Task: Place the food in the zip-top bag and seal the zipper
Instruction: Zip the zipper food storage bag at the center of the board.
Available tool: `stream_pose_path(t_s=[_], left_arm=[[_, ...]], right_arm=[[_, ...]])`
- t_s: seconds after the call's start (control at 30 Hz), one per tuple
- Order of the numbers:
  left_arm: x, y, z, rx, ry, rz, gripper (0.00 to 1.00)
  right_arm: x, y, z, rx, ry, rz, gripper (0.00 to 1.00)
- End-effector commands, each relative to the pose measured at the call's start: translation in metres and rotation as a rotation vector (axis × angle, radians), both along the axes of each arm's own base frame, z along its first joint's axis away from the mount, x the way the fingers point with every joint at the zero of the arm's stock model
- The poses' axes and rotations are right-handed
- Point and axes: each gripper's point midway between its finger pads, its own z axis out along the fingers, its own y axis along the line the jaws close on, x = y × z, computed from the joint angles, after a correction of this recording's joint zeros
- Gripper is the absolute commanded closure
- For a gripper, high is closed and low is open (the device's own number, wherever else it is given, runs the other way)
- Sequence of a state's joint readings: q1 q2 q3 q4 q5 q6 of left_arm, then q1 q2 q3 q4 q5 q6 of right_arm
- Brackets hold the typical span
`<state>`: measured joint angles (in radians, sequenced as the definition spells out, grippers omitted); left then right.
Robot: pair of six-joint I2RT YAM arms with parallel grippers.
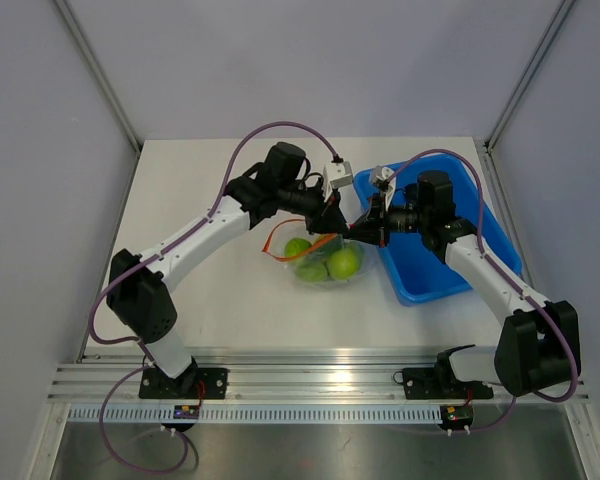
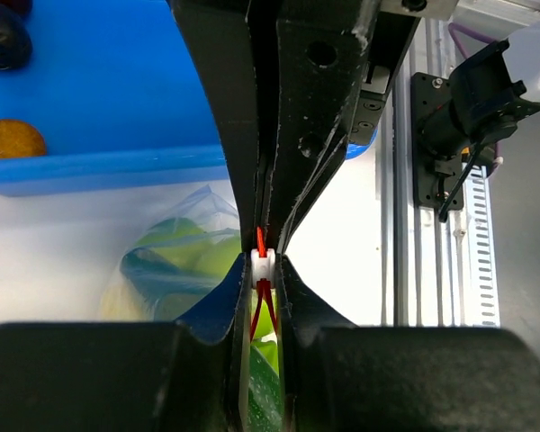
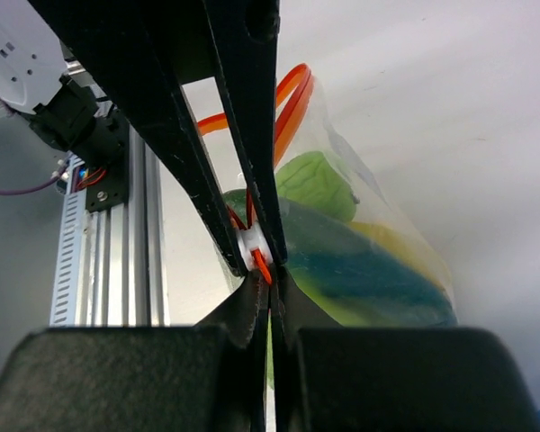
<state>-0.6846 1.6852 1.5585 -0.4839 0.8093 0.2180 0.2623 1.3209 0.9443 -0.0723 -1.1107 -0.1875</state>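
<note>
The zip-top bag (image 1: 325, 262) lies on the white table just left of the blue tray, with green round food (image 1: 344, 263) inside. Its zipper (image 1: 305, 248) bows in an orange loop over the mouth. Both grippers meet at the bag's right end. My left gripper (image 2: 264, 270) is shut on the small white slider (image 2: 264, 266) of the red zipper (image 2: 261, 310). My right gripper (image 3: 270, 292) is shut on the bag's edge right beside the slider (image 3: 252, 245). Behind it the zipper (image 3: 292, 99) gapes apart over the green food (image 3: 315, 184).
The blue tray (image 1: 420, 295) stands to the right under my right arm. It holds an orange-brown round piece (image 2: 9, 139) and a dark piece (image 2: 2, 40). An aluminium rail (image 1: 310, 375) runs along the near table edge.
</note>
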Motion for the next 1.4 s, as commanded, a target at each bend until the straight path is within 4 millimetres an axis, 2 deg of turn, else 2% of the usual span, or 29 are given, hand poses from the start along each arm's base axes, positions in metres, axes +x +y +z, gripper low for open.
stream_pose_path(t_s=[0.0,0.03,0.1,0.37,0.5,0.53,0.63,0.67,0.73,0.8,0.83,0.9,1.1,1.37], left_arm=[[0.004,0.010,0.016,-0.012,-0.041,-0.006,1.00],[0.009,0.015,0.015,-0.010,-0.034,0.007,1.00],[0.015,0.026,0.015,-0.005,-0.034,0.032,1.00],[0.030,0.065,-0.006,0.051,-0.019,0.144,1.00],[0.037,0.091,-0.014,0.069,0.000,0.227,1.00],[0.037,0.097,-0.009,0.065,-0.005,0.248,1.00],[0.041,0.120,-0.011,0.070,0.025,0.326,1.00],[0.041,0.127,-0.003,0.050,-0.003,0.347,1.00],[0.042,0.143,-0.010,0.054,0.006,0.403,1.00],[0.042,0.157,0.001,0.028,-0.031,0.446,1.00],[0.040,0.163,-0.003,0.030,-0.023,0.460,1.00],[0.039,0.175,0.005,0.009,-0.045,0.498,1.00],[0.035,0.199,0.010,-0.012,-0.073,0.566,1.00],[0.036,0.216,0.008,-0.021,-0.066,0.613,1.00]], right_arm=[[0.023,-0.005,0.023,0.007,-0.147,-0.124,1.00],[0.032,-0.010,0.017,-0.010,-0.143,-0.190,1.00],[0.045,-0.017,0.021,0.000,-0.154,-0.276,1.00],[0.069,-0.031,0.020,0.047,-0.100,-0.435,1.00],[0.082,-0.036,0.019,0.055,-0.094,-0.499,1.00],[0.083,-0.037,0.017,0.057,-0.089,-0.507,1.00],[0.088,-0.041,0.017,0.069,-0.085,-0.540,1.00],[0.089,-0.043,0.017,0.074,-0.080,-0.549,1.00],[0.091,-0.044,0.017,0.078,-0.082,-0.557,1.00],[0.093,-0.045,0.017,0.082,-0.080,-0.567,1.00],[0.094,-0.045,0.017,0.081,-0.078,-0.572,1.00],[0.097,-0.047,0.016,0.070,-0.071,-0.583,1.00],[0.102,-0.049,0.023,0.074,-0.085,-0.600,1.00],[0.108,-0.052,0.026,0.085,-0.077,-0.642,1.00]])
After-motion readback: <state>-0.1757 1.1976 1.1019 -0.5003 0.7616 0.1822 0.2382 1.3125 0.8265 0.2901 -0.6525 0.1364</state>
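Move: The left hand already pinches the white slider, about a centimetre left of the right hand's shut tips on the zipper's right end. From the left hand, the zipper's far left end hangs about 17 cm to the left, 3 cm back and some 5 cm lower; the green apple in the bag lies about 7 cm back and 16 cm below, the blue bin's middle roughly 26 cm right and 2 cm ahead. Keeping its pinch on the white slider, the left hand draws it along the zipper from the right end to the left one, about 20 cm to the left and slightly forward, dipping a little midway and turning counter-clockwise some 30 degrees. Meanwhile the right hand keeps hold of the zipper's right end, travels forward about 8 cm and a little right, and turns clockwise about as much. ##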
